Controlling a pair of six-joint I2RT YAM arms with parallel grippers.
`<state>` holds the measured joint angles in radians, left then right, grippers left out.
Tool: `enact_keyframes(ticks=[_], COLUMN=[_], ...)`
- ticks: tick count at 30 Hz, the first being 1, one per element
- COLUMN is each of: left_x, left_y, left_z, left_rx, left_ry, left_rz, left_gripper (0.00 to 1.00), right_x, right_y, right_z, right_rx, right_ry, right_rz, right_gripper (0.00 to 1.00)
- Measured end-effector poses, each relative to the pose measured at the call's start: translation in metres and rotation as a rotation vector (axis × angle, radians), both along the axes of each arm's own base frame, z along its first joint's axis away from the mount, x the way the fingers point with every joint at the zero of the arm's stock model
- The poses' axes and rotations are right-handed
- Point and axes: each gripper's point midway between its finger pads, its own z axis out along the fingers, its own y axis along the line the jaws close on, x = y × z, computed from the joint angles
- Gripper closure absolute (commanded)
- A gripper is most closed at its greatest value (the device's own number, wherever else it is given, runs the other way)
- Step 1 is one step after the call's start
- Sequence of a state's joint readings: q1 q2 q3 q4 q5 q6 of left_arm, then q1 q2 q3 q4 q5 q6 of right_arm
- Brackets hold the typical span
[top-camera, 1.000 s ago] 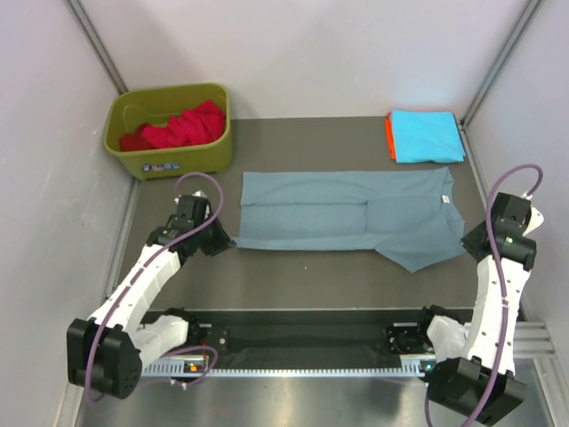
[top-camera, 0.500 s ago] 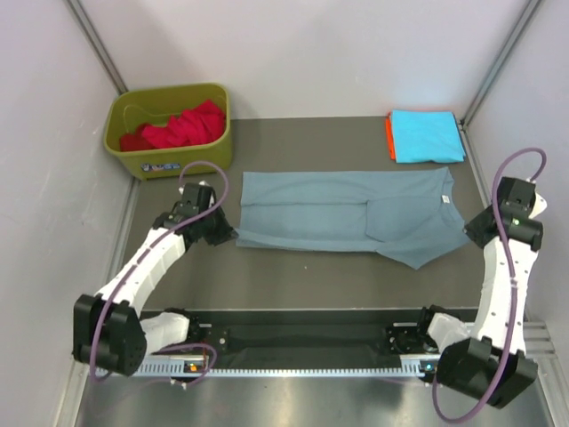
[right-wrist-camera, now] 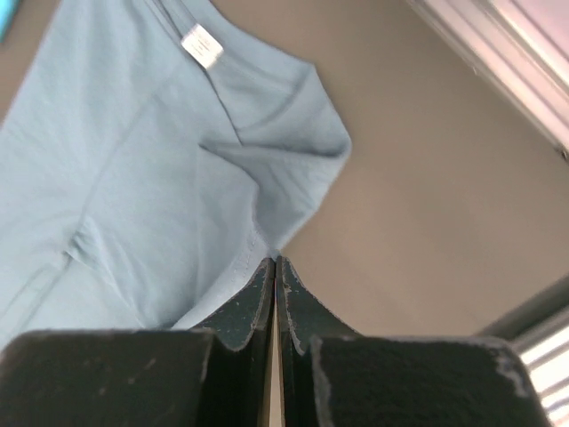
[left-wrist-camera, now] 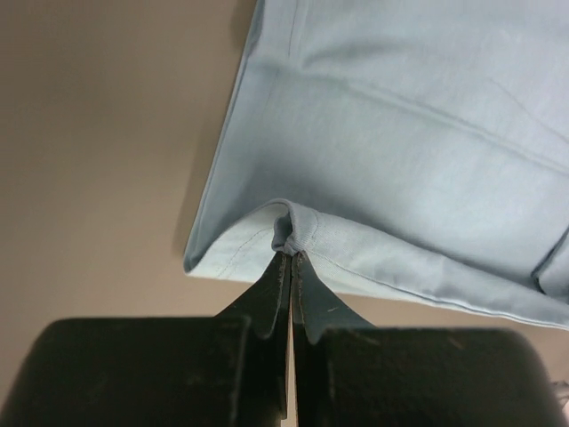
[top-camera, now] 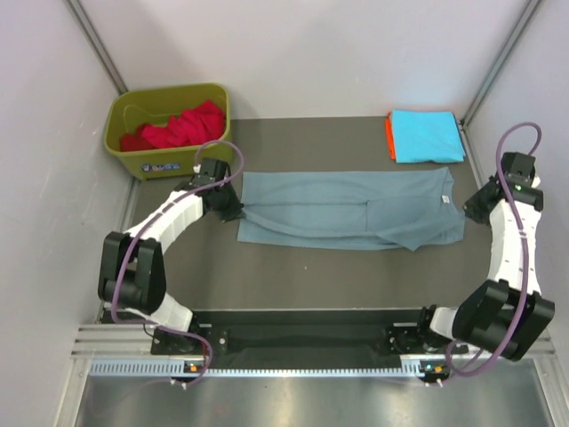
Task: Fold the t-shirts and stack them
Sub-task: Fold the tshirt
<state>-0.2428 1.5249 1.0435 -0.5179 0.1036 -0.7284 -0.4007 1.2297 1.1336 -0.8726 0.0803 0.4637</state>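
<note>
A dusty grey-blue t-shirt [top-camera: 347, 206] lies lengthwise across the middle of the table, its near part doubled over, neck label [right-wrist-camera: 203, 46] at the right end. My left gripper [top-camera: 235, 212] is shut on its left hem; in the left wrist view the tips [left-wrist-camera: 292, 254] pinch a bunched bit of hem of the t-shirt [left-wrist-camera: 400, 133]. My right gripper [top-camera: 468, 207] is shut on the right edge near the collar, the tips [right-wrist-camera: 275, 260] nipping the cloth [right-wrist-camera: 133, 178]. A folded cyan t-shirt [top-camera: 427, 135] lies on an orange one [top-camera: 388, 136] at the back right. A red t-shirt [top-camera: 182, 127] is heaped in the bin.
The olive-green plastic bin [top-camera: 169, 158] stands at the back left. Metal frame rails run along both side walls, and a black bar with the arm bases [top-camera: 307, 338] crosses the near edge. Bare brown table [top-camera: 320, 276] lies between the shirt and the bases.
Both grippers have travelled away from the bases toward the back, carrying the shirt's near edge with them. The lower flap and sleeve are now drawn up, so the shirt looks narrower.
</note>
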Motion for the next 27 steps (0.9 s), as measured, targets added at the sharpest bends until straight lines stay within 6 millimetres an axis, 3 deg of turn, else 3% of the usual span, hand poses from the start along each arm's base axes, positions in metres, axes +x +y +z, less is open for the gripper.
enact_keyframes(ticks=[14, 27], left_x=[0.04, 0.046], left_y=[0.007, 0.014], left_z=[-0.01, -0.026], left_rx=[0.039, 0.048], left_ry=[-0.001, 0.037], left_rz=[0.042, 0.072], left_gripper=[1.0, 1.0], right_x=[0.06, 0.1], right_y=[-0.011, -0.012], right_z=[-0.015, -0.008], right_rx=[0.056, 0.084], right_ry=[0.002, -0.038], right_rz=[0.058, 0.118], right_gripper=[1.0, 1.0])
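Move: Both grippers already pinch the t-shirt's lifted layer. From the left hand, the shirt's far left corner lies some 18 cm ahead, 1 cm left and 7 cm below; the green bin is about 28 cm ahead and 23 cm left. From the right hand, the far right corner lies about 25 cm ahead, 6 cm right and 15 cm down, the white label 16 cm ahead and 4 cm right, and the blue folded stack some 38 cm ahead and 3 cm right. Still pinching the lifted layer at its two ends, both shut grippers draw it forward across the spread t-shirt towards its far edge. The right hand covers about 10 cm steadily, dipping slightly partway and turning a little counter-clockwise; the left goes only about 5 cm, slowing to a halt as it sinks some 2.5 cm towards the cloth. ##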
